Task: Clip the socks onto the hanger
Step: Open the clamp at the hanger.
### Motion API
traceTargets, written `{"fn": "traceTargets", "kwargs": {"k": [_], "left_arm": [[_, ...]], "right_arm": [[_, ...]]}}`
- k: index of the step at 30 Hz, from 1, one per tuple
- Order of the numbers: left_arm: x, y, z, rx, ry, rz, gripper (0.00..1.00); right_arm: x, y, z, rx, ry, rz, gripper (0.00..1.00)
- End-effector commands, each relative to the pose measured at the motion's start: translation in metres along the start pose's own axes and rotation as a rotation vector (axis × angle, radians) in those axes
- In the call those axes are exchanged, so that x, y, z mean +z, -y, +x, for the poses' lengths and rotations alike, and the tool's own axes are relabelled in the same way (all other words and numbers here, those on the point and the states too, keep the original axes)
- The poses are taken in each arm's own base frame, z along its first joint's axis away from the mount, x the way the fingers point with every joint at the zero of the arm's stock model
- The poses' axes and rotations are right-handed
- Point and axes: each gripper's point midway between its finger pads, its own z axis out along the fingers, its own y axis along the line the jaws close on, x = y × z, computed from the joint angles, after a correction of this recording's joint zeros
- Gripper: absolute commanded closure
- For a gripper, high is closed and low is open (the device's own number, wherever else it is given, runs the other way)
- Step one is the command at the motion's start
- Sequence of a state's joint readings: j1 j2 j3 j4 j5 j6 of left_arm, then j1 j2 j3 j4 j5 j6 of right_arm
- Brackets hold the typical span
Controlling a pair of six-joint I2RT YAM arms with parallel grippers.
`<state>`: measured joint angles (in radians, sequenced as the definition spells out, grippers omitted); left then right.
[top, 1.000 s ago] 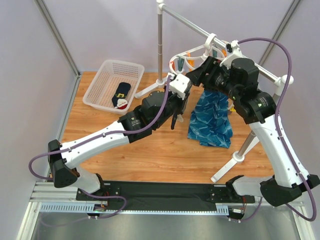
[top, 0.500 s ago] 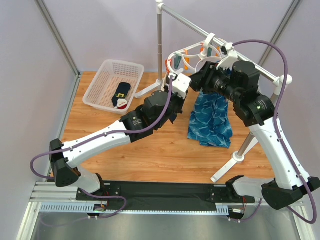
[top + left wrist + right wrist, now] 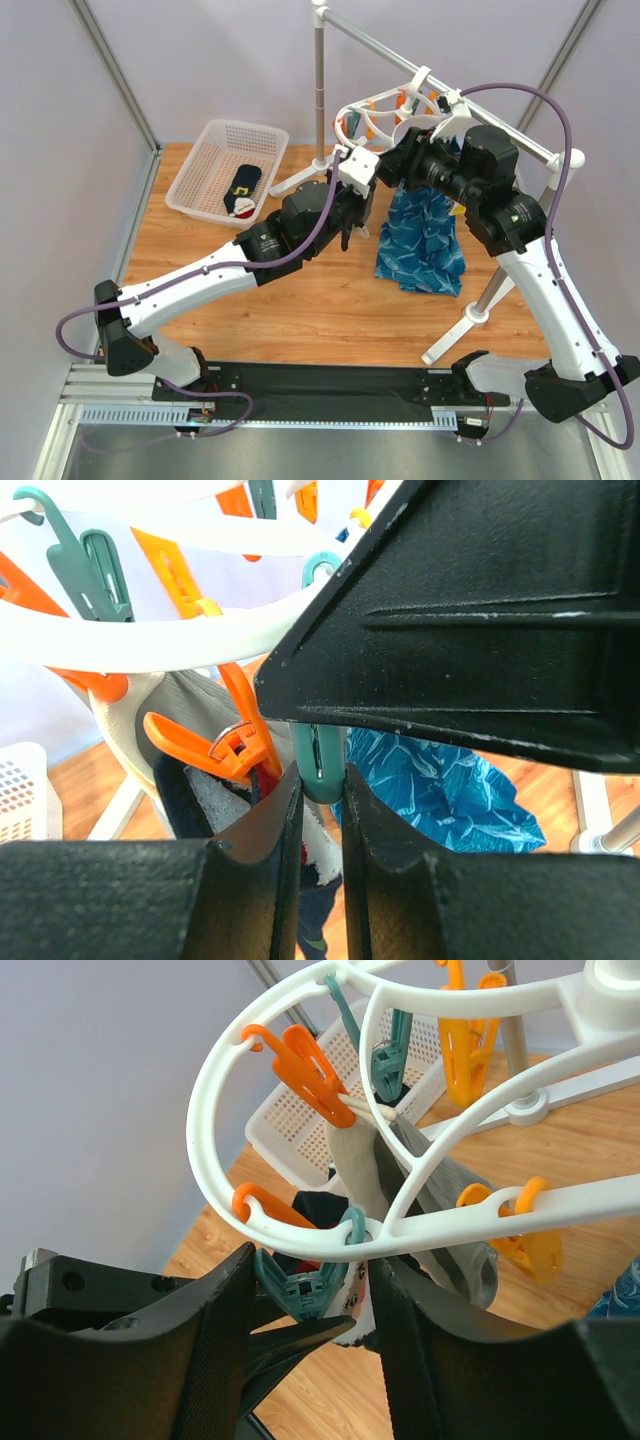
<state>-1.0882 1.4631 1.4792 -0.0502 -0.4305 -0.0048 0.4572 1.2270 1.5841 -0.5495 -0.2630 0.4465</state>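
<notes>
The white ring hanger hangs from the rail with orange and teal pegs. My left gripper reaches up under it. In the left wrist view its fingers are shut on a teal peg. A dark navy sock with white and red patches hangs just below that peg. My right gripper is open. In the right wrist view its fingers straddle the same teal peg and the hanger ring without gripping. Another dark sock lies in the basket.
A white mesh basket stands at the back left. A bright-blue patterned cloth lies on the table under the grey rail stand. A grey-beige sock hangs clipped to an orange peg. The right arm's finger fills the left wrist view's upper right.
The left wrist stayed at about the same height. The right gripper shifted a little left. The hanger has swung slightly.
</notes>
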Motion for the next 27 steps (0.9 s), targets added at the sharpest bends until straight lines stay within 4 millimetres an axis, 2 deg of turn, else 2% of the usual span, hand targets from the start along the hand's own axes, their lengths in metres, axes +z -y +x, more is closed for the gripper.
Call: {"fn": "traceTargets", "kwargs": {"k": [1, 6, 9, 10, 12, 13, 15, 16, 19, 21, 22, 23, 24, 25, 26, 27], "left_arm": [[-0.009, 0.008, -0.008, -0.017, 0.008, 0.045, 1.0], [-0.007, 0.01, -0.007, -0.016, 0.004, 0.052, 1.0], [-0.006, 0.01, -0.005, -0.013, -0.006, 0.05, 1.0], [-0.006, 0.01, -0.006, -0.013, -0.005, 0.045, 1.0], [-0.006, 0.009, -0.005, -0.016, -0.019, 0.042, 0.98], [-0.007, 0.008, -0.005, -0.016, -0.019, 0.042, 0.83], [-0.013, 0.008, -0.011, -0.034, -0.004, 0.053, 0.67], [-0.016, 0.009, -0.011, -0.041, -0.005, 0.071, 0.55], [-0.034, 0.002, -0.024, -0.106, 0.004, 0.102, 0.43], [-0.051, -0.013, -0.039, -0.183, 0.025, 0.103, 0.41], [-0.059, -0.017, -0.034, -0.201, -0.014, 0.121, 0.41], [-0.069, -0.04, -0.044, -0.274, -0.006, 0.085, 0.42], [-0.074, -0.051, -0.048, -0.307, -0.009, 0.076, 0.43], [-0.082, -0.054, -0.051, -0.341, -0.026, 0.115, 0.43], [-0.085, -0.083, -0.038, -0.398, -0.089, 0.051, 0.43], [-0.092, -0.095, -0.045, -0.42, -0.093, 0.037, 0.44]], "right_arm": [[0.002, -0.01, -0.022, -0.015, 0.068, -0.025, 0.55], [0.005, -0.004, -0.022, -0.005, 0.05, 0.014, 0.61], [0.007, -0.002, -0.025, 0.005, 0.044, 0.033, 0.75], [0.007, -0.001, -0.022, 0.015, 0.028, 0.045, 0.89], [0.009, 0.001, -0.022, 0.02, 0.017, 0.056, 1.0], [0.009, 0.003, -0.019, 0.026, 0.008, 0.064, 1.0], [0.009, 0.003, -0.018, 0.022, 0.002, 0.06, 1.0], [0.008, 0.005, -0.017, 0.028, 0.009, 0.069, 1.0], [0.01, 0.009, -0.016, 0.023, 0.013, 0.086, 1.0], [0.012, 0.011, -0.015, 0.023, 0.009, 0.092, 1.0], [0.014, 0.012, -0.014, 0.022, 0.005, 0.092, 1.0], [0.014, 0.012, -0.014, 0.022, 0.003, 0.091, 1.0], [0.014, 0.012, -0.013, 0.022, 0.001, 0.089, 1.0], [0.015, 0.013, -0.011, 0.018, -0.004, 0.091, 1.0], [0.014, 0.015, -0.01, 0.019, -0.007, 0.098, 1.0], [0.013, 0.016, -0.01, 0.015, -0.005, 0.104, 1.0]]}}
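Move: The teal clip hangs on the hanger's rim. My left hand still holds its lower end, with its middle about 1 cm above my left hand point. From my open right hand it lies some 2 cm ahead and 1 cm left, 1 cm lower. The orange clip is about 3 cm beyond the teal clip and 2 cm to its left. The grey sock hangs roughly 9 cm beyond it, 1 cm left and 5 cm lower. I ease my right hand about 2 cm forward around the teal clip and shut its fingers, pinching its spread arms together. My left hand keeps its grip almost still until those fingers have closed, then opens, backs off slightly and swings away from the clip, about 9 cm left and 3 cm up, its tip dipping some 10 degrees. ##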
